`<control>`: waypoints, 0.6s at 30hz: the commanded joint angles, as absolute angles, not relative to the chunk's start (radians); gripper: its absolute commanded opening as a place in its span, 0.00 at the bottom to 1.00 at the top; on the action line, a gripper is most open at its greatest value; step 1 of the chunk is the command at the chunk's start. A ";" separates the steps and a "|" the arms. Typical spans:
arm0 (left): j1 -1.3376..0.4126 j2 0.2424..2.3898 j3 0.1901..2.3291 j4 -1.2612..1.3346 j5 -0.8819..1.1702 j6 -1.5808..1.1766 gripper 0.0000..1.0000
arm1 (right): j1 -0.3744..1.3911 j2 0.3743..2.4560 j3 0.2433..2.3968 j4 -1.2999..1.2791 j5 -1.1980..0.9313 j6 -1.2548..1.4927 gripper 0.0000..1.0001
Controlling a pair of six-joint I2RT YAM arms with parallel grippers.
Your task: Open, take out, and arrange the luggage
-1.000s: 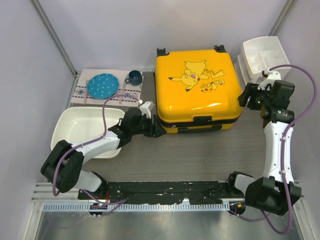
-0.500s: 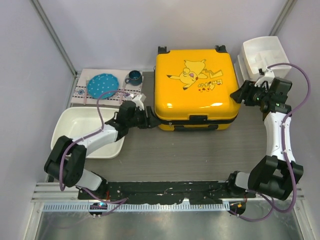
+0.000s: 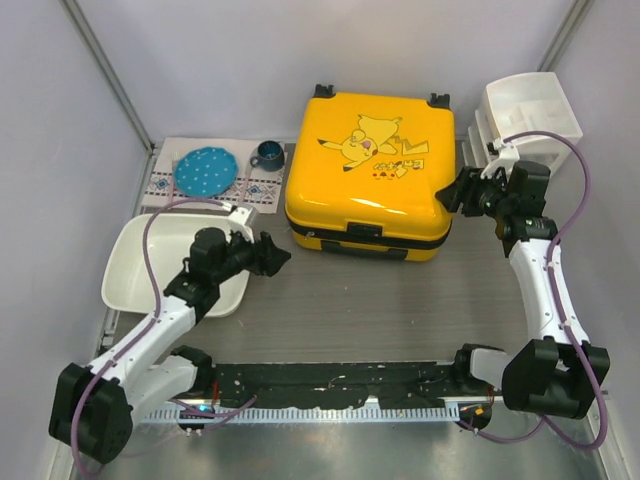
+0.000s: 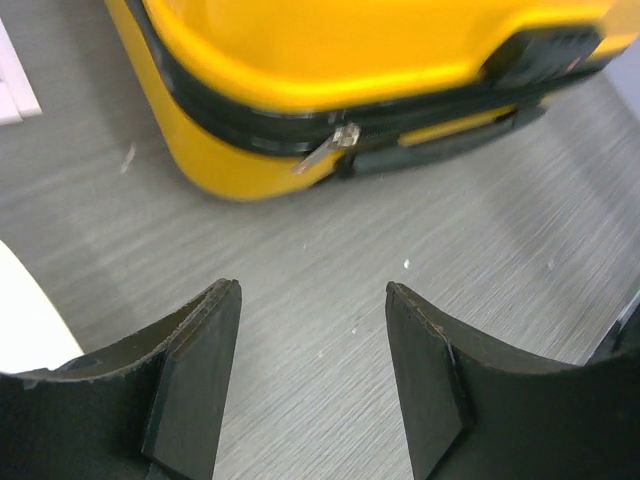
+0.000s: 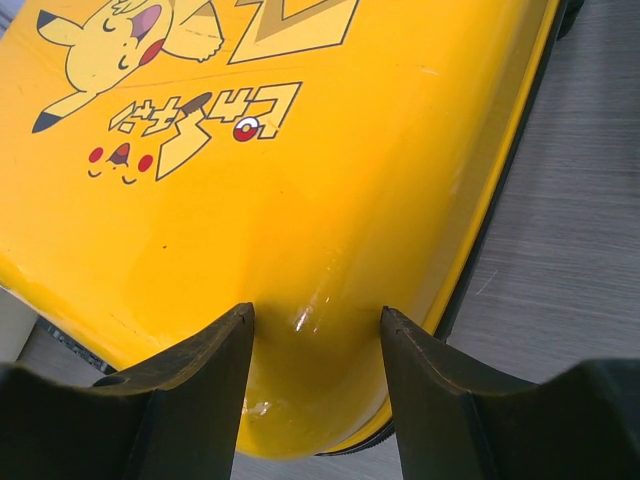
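The luggage [image 3: 368,175], a yellow hard-shell suitcase with a Pikachu print, lies flat and shut at the table's middle back, turned a little askew. Its black zipper band and a silver zipper pull [image 4: 330,148] show in the left wrist view. My left gripper [image 3: 275,255] hovers open above bare table just off the case's front left corner, with nothing between its fingers [image 4: 205,370]. My right gripper [image 3: 447,190] is at the case's right side. Its fingertips [image 5: 225,345] straddle a rounded yellow corner [image 5: 310,380] of the shell and grip it.
A white tray [image 3: 135,262] sits at the left, under my left arm. Behind it a patterned mat [image 3: 160,185] carries a blue dotted plate [image 3: 205,170] and a dark blue cup [image 3: 267,154]. A white plastic drawer unit [image 3: 525,115] stands at the back right.
The suitcase has slid left and turned clockwise, with my right gripper following against its right side. My left gripper has drawn back from the front left corner toward the near left.
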State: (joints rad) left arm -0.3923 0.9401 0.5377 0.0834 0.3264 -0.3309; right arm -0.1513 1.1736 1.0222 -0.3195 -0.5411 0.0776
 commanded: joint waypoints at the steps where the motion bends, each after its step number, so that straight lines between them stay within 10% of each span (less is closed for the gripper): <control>1: -0.391 1.009 0.463 0.210 0.397 -0.264 0.64 | -0.069 1.189 0.973 -0.471 -0.609 0.117 0.58; 18: -0.459 1.390 0.543 0.653 0.318 -0.288 0.57 | 0.035 1.143 0.950 -0.469 -0.517 0.167 0.57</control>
State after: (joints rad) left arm -0.4500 1.3632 0.4953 0.4931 0.3851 -0.2893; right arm -0.0422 1.1183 0.9951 -0.3225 -0.4011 0.1246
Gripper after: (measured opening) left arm 0.582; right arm 0.581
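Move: The luggage's zipper pull, on its near face by the near-left corner, is some 6 cm ahead of the left hand, 8 cm to its right and 7 cm below. The luggage's near handle is about 18 cm to that hand's right, 5 cm ahead; the white tub's middle about 24 cm to its left, 4 cm ahead. The right hand is against the luggage's right side; the luggage's middle is about 17 cm left of it, 7 cm ahead and 10 cm lower. Down first, about 7 cm, the left hand sinks beside the luggage's near-left corner, then slides some 4 cm right and 3 cm forward towards the zipper pull, turning slightly clockwise with its fingers staying open. The right hand keeps pushing against the right side of the luggage, creeping about 2 cm left and slightly back, fingers still parted. ##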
